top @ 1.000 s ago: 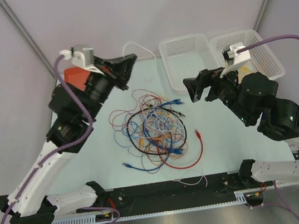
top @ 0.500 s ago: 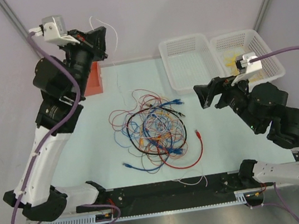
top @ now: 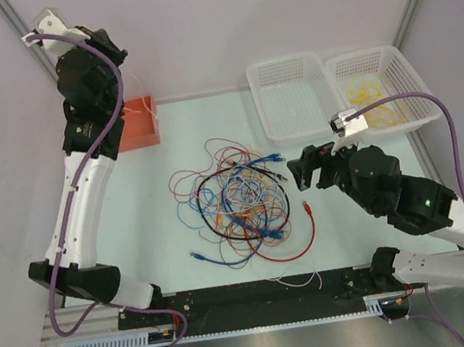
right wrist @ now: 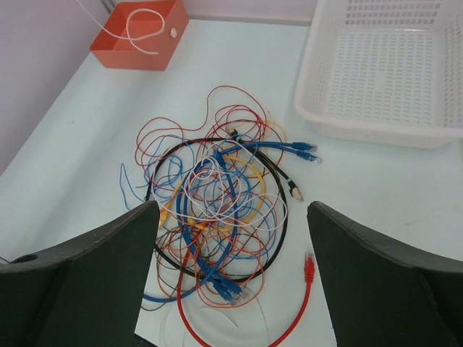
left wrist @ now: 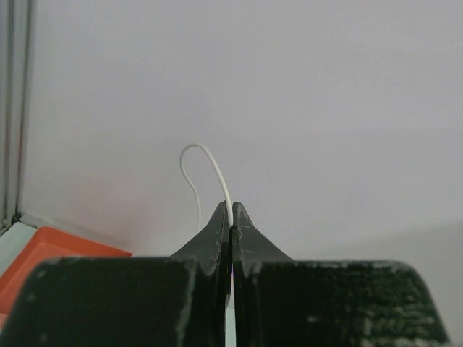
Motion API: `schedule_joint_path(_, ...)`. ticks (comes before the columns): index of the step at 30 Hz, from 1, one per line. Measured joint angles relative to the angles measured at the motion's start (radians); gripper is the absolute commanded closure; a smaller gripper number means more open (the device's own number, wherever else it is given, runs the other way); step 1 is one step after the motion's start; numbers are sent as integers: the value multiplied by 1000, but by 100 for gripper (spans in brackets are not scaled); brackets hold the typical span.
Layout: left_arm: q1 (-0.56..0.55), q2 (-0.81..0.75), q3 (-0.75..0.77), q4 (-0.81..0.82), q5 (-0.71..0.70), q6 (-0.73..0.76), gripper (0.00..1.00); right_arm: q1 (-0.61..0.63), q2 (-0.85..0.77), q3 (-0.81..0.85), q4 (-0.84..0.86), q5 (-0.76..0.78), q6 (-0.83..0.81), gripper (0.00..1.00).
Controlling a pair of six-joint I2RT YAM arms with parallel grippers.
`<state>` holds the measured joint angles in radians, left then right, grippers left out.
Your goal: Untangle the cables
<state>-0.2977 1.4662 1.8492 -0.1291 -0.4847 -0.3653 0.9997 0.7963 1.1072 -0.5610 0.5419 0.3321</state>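
Observation:
The cables (top: 236, 199) lie in a tangled heap of red, blue, orange, white, yellow and black at the table's middle. A red cable (top: 309, 223) curls at the heap's right edge. My left gripper (top: 116, 49) is raised high at the back left, shut on a thin white cable (left wrist: 217, 173). That cable hangs down into an orange box (top: 136, 127). My right gripper (top: 305, 167) hovers just right of the heap, open and holding nothing. In the right wrist view the cables (right wrist: 224, 202) lie below the right gripper (right wrist: 231, 210).
Two white baskets stand at the back right: one (top: 291, 99) is empty, the other (top: 416, 89) holds yellow wires (top: 371, 109). A loose thin white wire (top: 296, 282) lies near the front edge. The back wall is close behind the left gripper.
The left arm has swung back to the left, carrying the white cable over the orange box. The right arm has moved left and lower, toward the heap.

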Motion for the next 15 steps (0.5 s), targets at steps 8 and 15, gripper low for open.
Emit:
schedule_joint_path(8, 14, 235, 170, 199, -170, 92, 100, -44, -14, -113, 119, -46, 34, 12)
schedule_joint_path(15, 18, 490, 364, 407, -321, 312, 100, -100, -18, -226, 134, -159, 103, 12)
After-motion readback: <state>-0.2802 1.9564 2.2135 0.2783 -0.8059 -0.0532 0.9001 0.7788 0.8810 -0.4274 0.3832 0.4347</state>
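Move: Over the far left of the table, the left hand already holds the white cable; the orange box lies about 10 cm ahead, 14 cm left and 50 cm below. The open right hand has the tangle's middle some 12 cm to its left, 2 cm ahead and 33 cm below. From that hand, the red plug lies 2 cm back and 4 cm right, and the blue plugs 14 cm ahead and 2 cm left, both about 33 cm down. Carrying the white cable in shut fingers, the left hand sweeps forward about 11 cm and slightly left, staying high while it moves over towards the orange box and turns some 25 degrees counter-clockwise. Meanwhile the right hand, fingers kept wide open, sinks about 7 cm towards the tangle and tips slightly downward, touching nothing yet. ##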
